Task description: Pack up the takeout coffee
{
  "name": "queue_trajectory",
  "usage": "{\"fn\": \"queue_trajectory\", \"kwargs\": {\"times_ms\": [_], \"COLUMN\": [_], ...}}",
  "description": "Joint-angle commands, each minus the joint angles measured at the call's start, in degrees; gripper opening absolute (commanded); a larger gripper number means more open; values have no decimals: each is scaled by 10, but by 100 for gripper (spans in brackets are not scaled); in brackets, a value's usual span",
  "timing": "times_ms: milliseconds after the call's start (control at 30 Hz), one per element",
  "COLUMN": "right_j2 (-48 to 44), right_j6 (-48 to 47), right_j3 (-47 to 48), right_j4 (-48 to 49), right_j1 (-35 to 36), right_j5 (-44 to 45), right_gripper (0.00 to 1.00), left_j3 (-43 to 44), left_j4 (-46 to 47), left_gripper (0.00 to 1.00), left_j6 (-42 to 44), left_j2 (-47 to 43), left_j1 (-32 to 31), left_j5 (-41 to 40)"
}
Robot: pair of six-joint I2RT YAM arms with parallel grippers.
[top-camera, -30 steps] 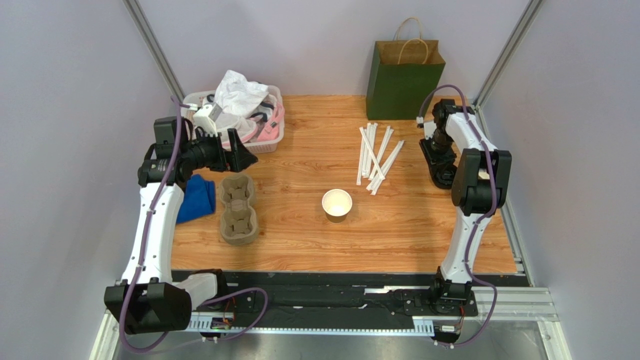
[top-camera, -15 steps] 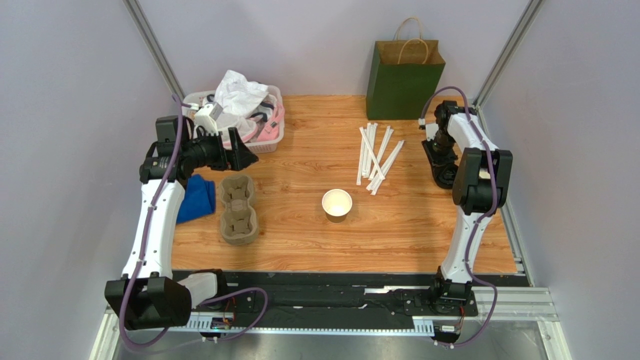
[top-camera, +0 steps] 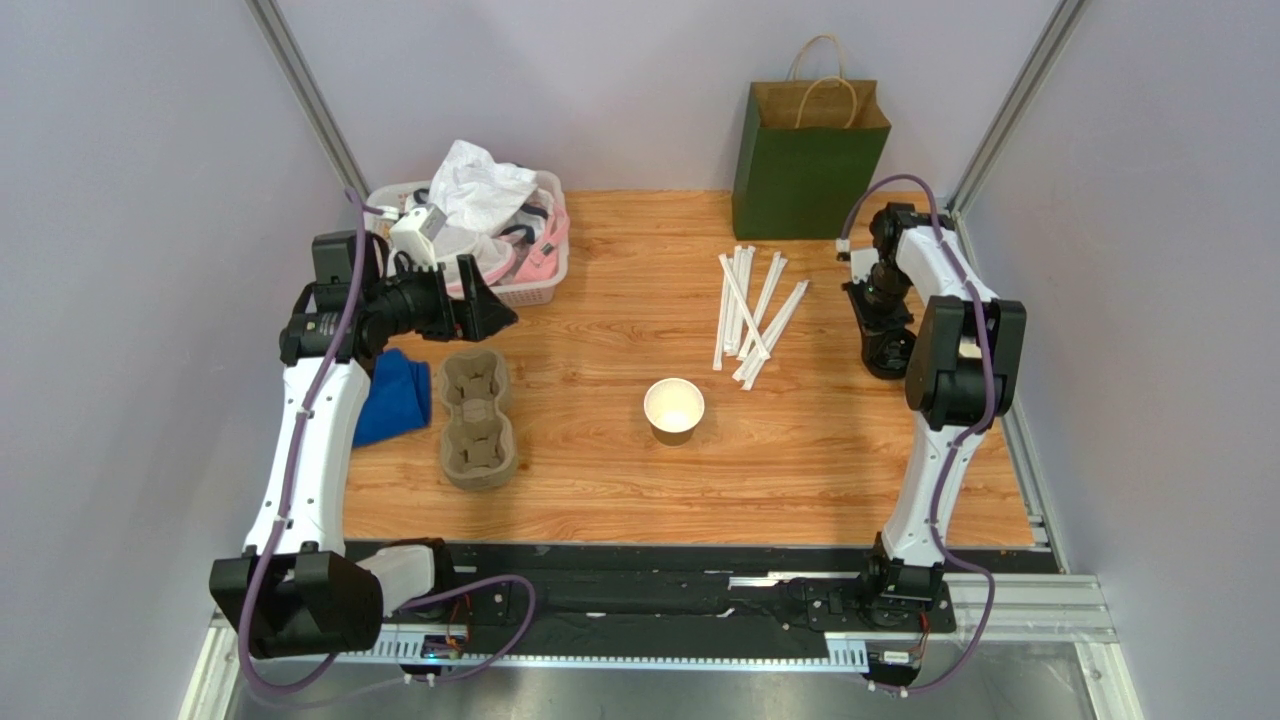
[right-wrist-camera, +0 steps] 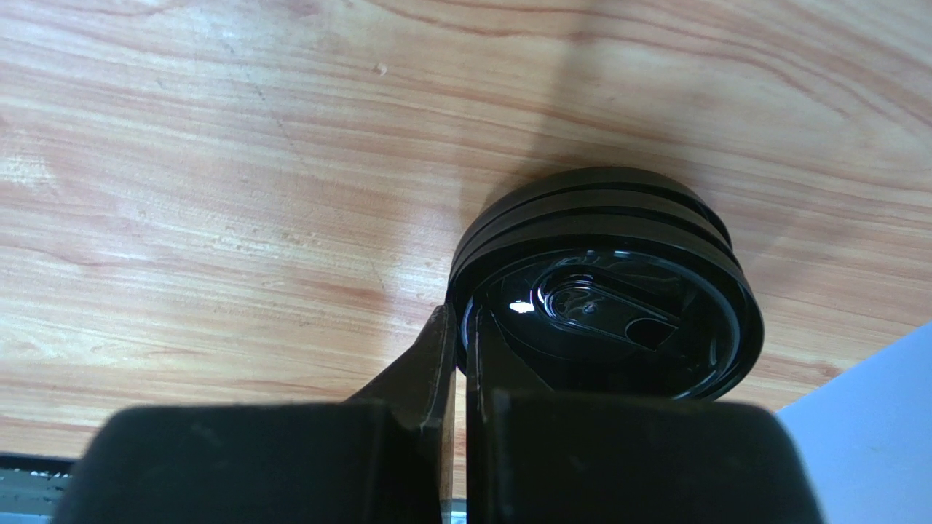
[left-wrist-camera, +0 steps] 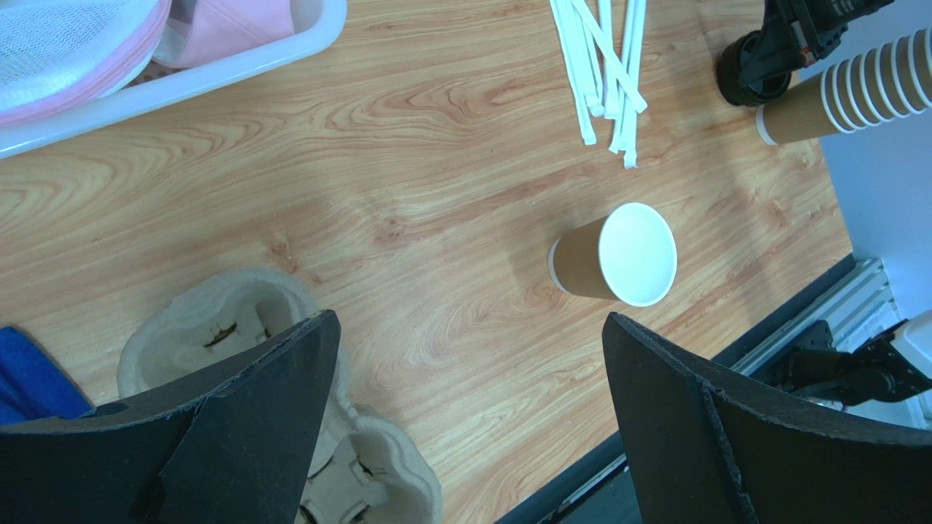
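Observation:
The takeout coffee cup (top-camera: 673, 408) is a brown kraft-paper cup, upright at the table's middle with its white inside showing and no lid on it; the left wrist view shows the cup (left-wrist-camera: 613, 257) too. A stack of black plastic lids (right-wrist-camera: 613, 295) sits near the right table edge. My right gripper (right-wrist-camera: 462, 328) is shut on the rim of the top lid, one finger inside and one outside. From above, the right gripper (top-camera: 887, 342) reaches down onto the lids. My left gripper (left-wrist-camera: 470, 328) hangs open and empty above the cup carriers (top-camera: 476, 420).
White wrapped straws (top-camera: 751, 315) lie between the cup and the right arm. A green paper bag (top-camera: 809, 150) stands at the back. A white basket (top-camera: 489, 240) with cloths is at back left, with a blue cloth (top-camera: 394, 393) beside the carriers. Stacked paper cups (left-wrist-camera: 853, 93) lie by the lids.
My right gripper has closed from partly open until its fingers pinch the top lid's rim. The left arm and the cup have stayed in place.

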Motion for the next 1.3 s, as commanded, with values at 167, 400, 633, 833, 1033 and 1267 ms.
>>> {"fn": "queue_trajectory", "kwargs": {"times_ms": [167,400,633,833,1033,1267], "right_j2": [-62,-81,-132,-190,-269,-333], "right_j6": [-8,-17,-32,-57,-67,-83], "right_j3": [11,13,77,138,75,-43], "right_j4": [-6,-8,-101,-195,-226,-236], "right_j1": [-1,-1,18,67,138,269], "right_j5": [-6,-4,-143,-364,-567,-678], "right_gripper": [0,0,0,0,0,0], "left_j3": [20,21,26,-5,6,19], "left_j4": [20,22,26,83,44,17], "left_gripper": [99,99,99,99,99,98], "left_j6": [0,2,9,65,258,460], "left_j2": [2,8,-1,-61,-148,-192], "left_j1": [4,3,3,2,-4,-139], "left_j5": [11,12,32,75,131,163]}}
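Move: The paper cup to be lidded stands about 29 cm to the right hand's left and 11 cm nearer the base, its middle roughly level with the fingertips. The remaining lids lie just under the held one, some 4 cm to the right and 2 cm below. The straws lie 16 cm left and 6 cm farther out, 4 cm lower. From the left hand, the cup is about 21 cm right, 3 cm back and 20 cm below. The right hand, already pinching the top lid by its left rim, first lifts it slowly straight up off the stack, then sweeps fast left, up and back towards the paper cup, about 26 cm left and 25 cm up in all, the wrist swinging from pointing down to pointing left while the fingers keep their hold. Late on, the empty, wide-open left hand rises some 10 cm and draws back 8 cm, drifting right, its fingers tipping up and turning clockwise. ##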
